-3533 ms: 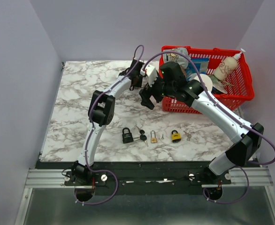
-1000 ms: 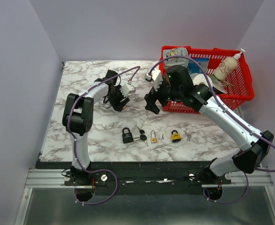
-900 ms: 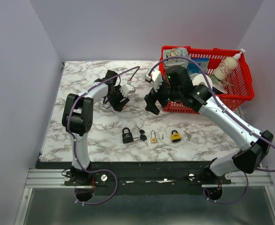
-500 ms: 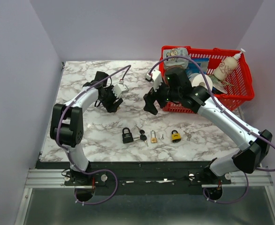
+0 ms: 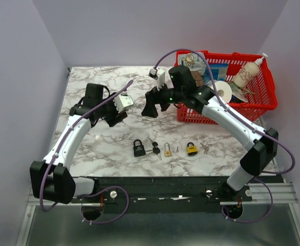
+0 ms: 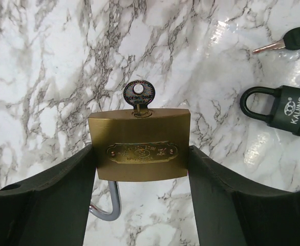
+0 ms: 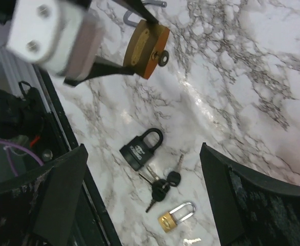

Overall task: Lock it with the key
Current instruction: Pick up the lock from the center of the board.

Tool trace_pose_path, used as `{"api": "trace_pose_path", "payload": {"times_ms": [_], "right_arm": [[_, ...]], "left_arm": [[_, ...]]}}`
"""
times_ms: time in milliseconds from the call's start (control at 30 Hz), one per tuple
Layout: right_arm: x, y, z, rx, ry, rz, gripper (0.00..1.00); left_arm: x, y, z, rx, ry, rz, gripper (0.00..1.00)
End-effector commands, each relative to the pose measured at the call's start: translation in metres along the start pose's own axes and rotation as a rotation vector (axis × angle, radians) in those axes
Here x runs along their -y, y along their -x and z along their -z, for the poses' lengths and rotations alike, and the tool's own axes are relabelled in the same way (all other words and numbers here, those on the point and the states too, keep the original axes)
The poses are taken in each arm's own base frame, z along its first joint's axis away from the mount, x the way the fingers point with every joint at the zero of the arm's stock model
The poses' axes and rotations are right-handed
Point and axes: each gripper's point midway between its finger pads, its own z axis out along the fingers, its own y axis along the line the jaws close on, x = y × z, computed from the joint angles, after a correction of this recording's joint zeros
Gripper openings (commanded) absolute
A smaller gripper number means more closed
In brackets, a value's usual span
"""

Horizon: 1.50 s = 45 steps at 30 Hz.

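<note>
My left gripper (image 6: pixel 138 159) is shut on a large brass padlock (image 6: pixel 138 143), gripping its two sides above the marble table. A key (image 6: pixel 138 95) sticks out of the padlock's keyhole. Its steel shackle (image 6: pixel 105 205) hangs open, swung out to one side. In the top view the left gripper (image 5: pixel 114 117) is at the left-middle of the table. My right gripper (image 5: pixel 150 108) is open and empty, a short way right of it. The right wrist view shows the held padlock (image 7: pixel 146 48) with its key (image 7: pixel 163 58) ahead of the open right gripper (image 7: pixel 145 200).
Near the front edge lie a black padlock (image 5: pixel 138 148), black-headed keys (image 5: pixel 153 149), a small brass padlock (image 5: pixel 167 150), a yellow padlock (image 5: pixel 192 149) and small keys (image 5: pixel 205 149). A red basket (image 5: pixel 257 106) of items stands at the back right.
My left arm has swung out to the left and drawn the held padlock toward the left-middle of the table. My right gripper has moved left, away from the basket.
</note>
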Motion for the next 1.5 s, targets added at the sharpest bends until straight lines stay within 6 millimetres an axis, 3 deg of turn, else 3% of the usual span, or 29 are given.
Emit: {"api": "trace_pose_path", "payload": {"times_ms": [0,167,367,600,833,1133,1167,1367,1467], "right_arm": [[-0.022,0.023,-0.017,0.029,0.136,-0.135,0.99],[-0.038,0.026,-0.036,0.019,0.247,-0.222,0.99],[-0.059,0.020,-0.044,-0.005,0.358,-0.232,0.99],[-0.066,0.015,-0.054,-0.027,0.403,-0.247,0.95],[-0.079,-0.006,-0.063,-0.089,0.456,-0.276,0.86],[-0.081,-0.006,-0.067,-0.090,0.463,-0.293,0.67],[-0.082,-0.007,-0.067,-0.094,0.469,-0.298,0.60],[-0.086,-0.017,-0.068,-0.123,0.498,-0.335,0.41],[-0.087,-0.022,-0.067,-0.136,0.508,-0.344,0.37]], "left_arm": [[0.003,0.039,0.039,0.145,0.067,-0.131,0.11],[0.010,0.063,0.068,0.225,0.114,-0.158,0.11],[0.021,0.082,0.084,0.277,0.106,-0.198,0.11],[0.038,0.095,0.086,0.305,0.075,-0.240,0.11],[0.045,0.106,0.089,0.319,0.052,-0.309,0.11],[0.061,0.108,0.084,0.288,0.014,-0.427,0.10],[0.062,0.108,0.083,0.285,0.011,-0.426,0.10],[0.061,0.109,0.079,0.277,0.010,-0.437,0.09],[0.060,0.110,0.079,0.276,0.011,-0.440,0.08]]}}
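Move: The brass lock, its key upright in the body and its shackle swung open, is already between the left fingers, well clear of the board. From the right hand the lock is about 13 cm left, 4 cm ahead and 10 cm lower. Down on the board, the black padlock lies roughly 8 cm back and 8 cm right of the left hand, 16 cm below; the bunch of keys is about 7 cm right of that padlock, level with it. Still pinching the brass lock, the left hand lifts and draws it back about 9 cm while easing right, turning some 20 degrees clockwise. The open right hand comes left about 8 cm and back 5 cm to meet it, rolling some 25 degrees, then closes to under half open around the lock's body; a firm grip can't be seen yet. ##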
